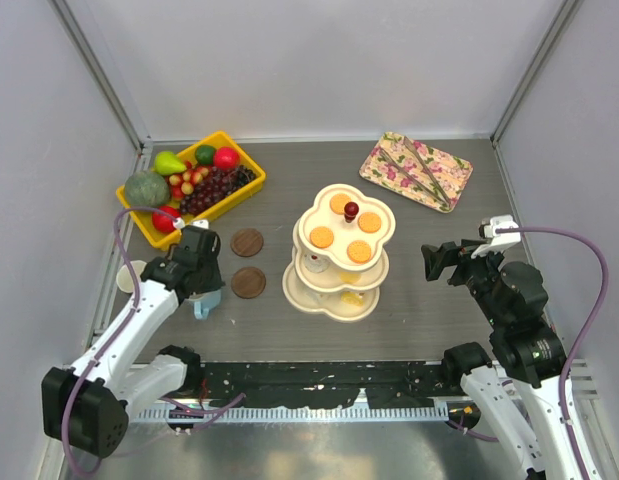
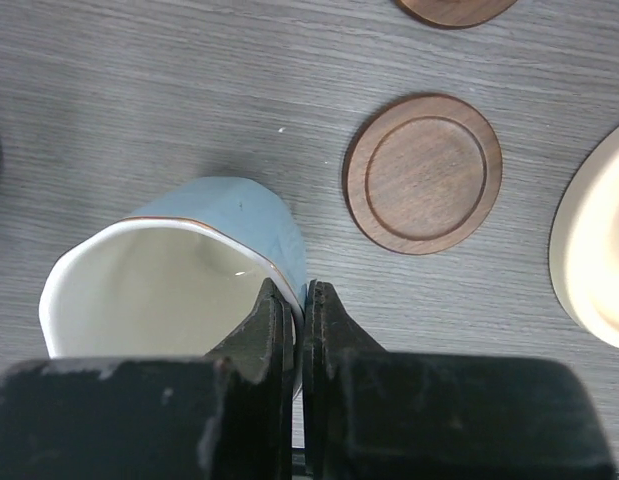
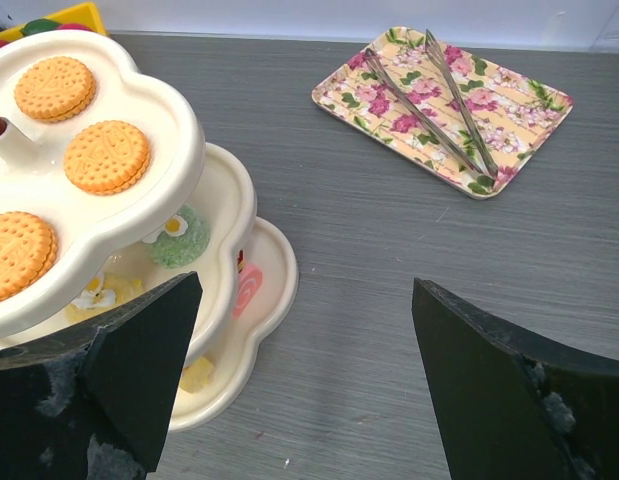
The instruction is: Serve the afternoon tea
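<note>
The cream three-tier stand point(image 1: 334, 311) with its red knob point(image 1: 351, 210) stands mid-table, round orange biscuits point(image 1: 322, 237) on its top tier. In the right wrist view small pastries point(image 3: 179, 235) lie on the lower tiers of the stand point(image 3: 184, 130). My left gripper point(image 1: 204, 298) is left of the stand, shut on the rim of the pale blue mug point(image 2: 229, 215): one finger is inside the wall, the other outside, at the left gripper point(image 2: 297, 300). My right gripper point(image 1: 434, 262) hangs open right of the stand, and nothing lies between the open fingers of the right gripper point(image 3: 307, 290).
Two round wooden coasters point(image 1: 247, 242) point(image 1: 248, 282) lie between the mug and the stand; one coaster point(image 2: 423, 172) is just right of the mug. A yellow bin point(image 1: 229, 140) of fruit is at the back left. A floral tray point(image 1: 459, 180) with tongs point(image 3: 429, 100) is at the back right.
</note>
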Robot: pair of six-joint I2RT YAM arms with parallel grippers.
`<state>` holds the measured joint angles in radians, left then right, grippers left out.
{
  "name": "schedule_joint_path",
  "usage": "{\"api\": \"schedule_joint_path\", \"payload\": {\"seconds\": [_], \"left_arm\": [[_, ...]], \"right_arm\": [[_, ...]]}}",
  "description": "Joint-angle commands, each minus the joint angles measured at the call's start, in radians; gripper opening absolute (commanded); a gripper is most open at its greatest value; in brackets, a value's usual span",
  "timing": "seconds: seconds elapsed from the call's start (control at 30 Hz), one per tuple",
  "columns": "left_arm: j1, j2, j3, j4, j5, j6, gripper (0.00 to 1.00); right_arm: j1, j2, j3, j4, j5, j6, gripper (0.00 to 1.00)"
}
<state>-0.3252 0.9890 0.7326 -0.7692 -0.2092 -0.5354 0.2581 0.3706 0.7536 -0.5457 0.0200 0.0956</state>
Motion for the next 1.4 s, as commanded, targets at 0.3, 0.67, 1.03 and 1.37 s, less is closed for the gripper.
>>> {"api": "schedule_joint_path", "payload": {"seconds": [0.3,0.67,1.03,1.37], "left_arm": [[-0.002,0.037,0.241,0.111,0.238,0.477,0.00],[-0.002,0.339,0.496,0.027,0.410,0.862,0.00],[-0.014,0.450,0.507,0.179,0.427,0.922,0.00],[-0.029,0.531,0.498,0.234,0.361,0.940,0.00]], "right_arm": [[0.001,-0.032,0.004,0.052,0.004,-0.013,0.93],[0.003,-0.062,-0.008,0.053,0.015,-0.020,0.93],[0.006,-0.096,-0.030,0.062,0.040,-0.030,0.94],[0.007,-0.107,-0.030,0.064,0.047,-0.031,0.94]]}}
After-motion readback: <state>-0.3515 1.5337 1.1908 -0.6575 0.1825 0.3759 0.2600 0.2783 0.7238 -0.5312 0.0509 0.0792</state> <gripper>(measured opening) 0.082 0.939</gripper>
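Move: The left hand already pinches the right-hand rim of the blue cup; the far wooden coaster lies about 16 cm ahead of this hand, 7 cm to its right and some 8 cm below. The near coaster is only about 5 cm ahead and 7 cm right. The fruit basket sits 28 cm ahead and 8 cm left; the cake stand 30 cm right, 6 cm ahead. From the right hand, the far coaster is roughly 50 cm left and 16 cm ahead, 25 cm below. Keeping its pinch on the cup's rim, the left hand lifts the cup about 7 cm while swinging forward and right towards the far coaster, some 14 cm across the table in all. The wrist turns nearly 60 degrees clockwise on the way, and over the second half the hand sinks again by about 5 cm to lower the cup towards that coaster. ##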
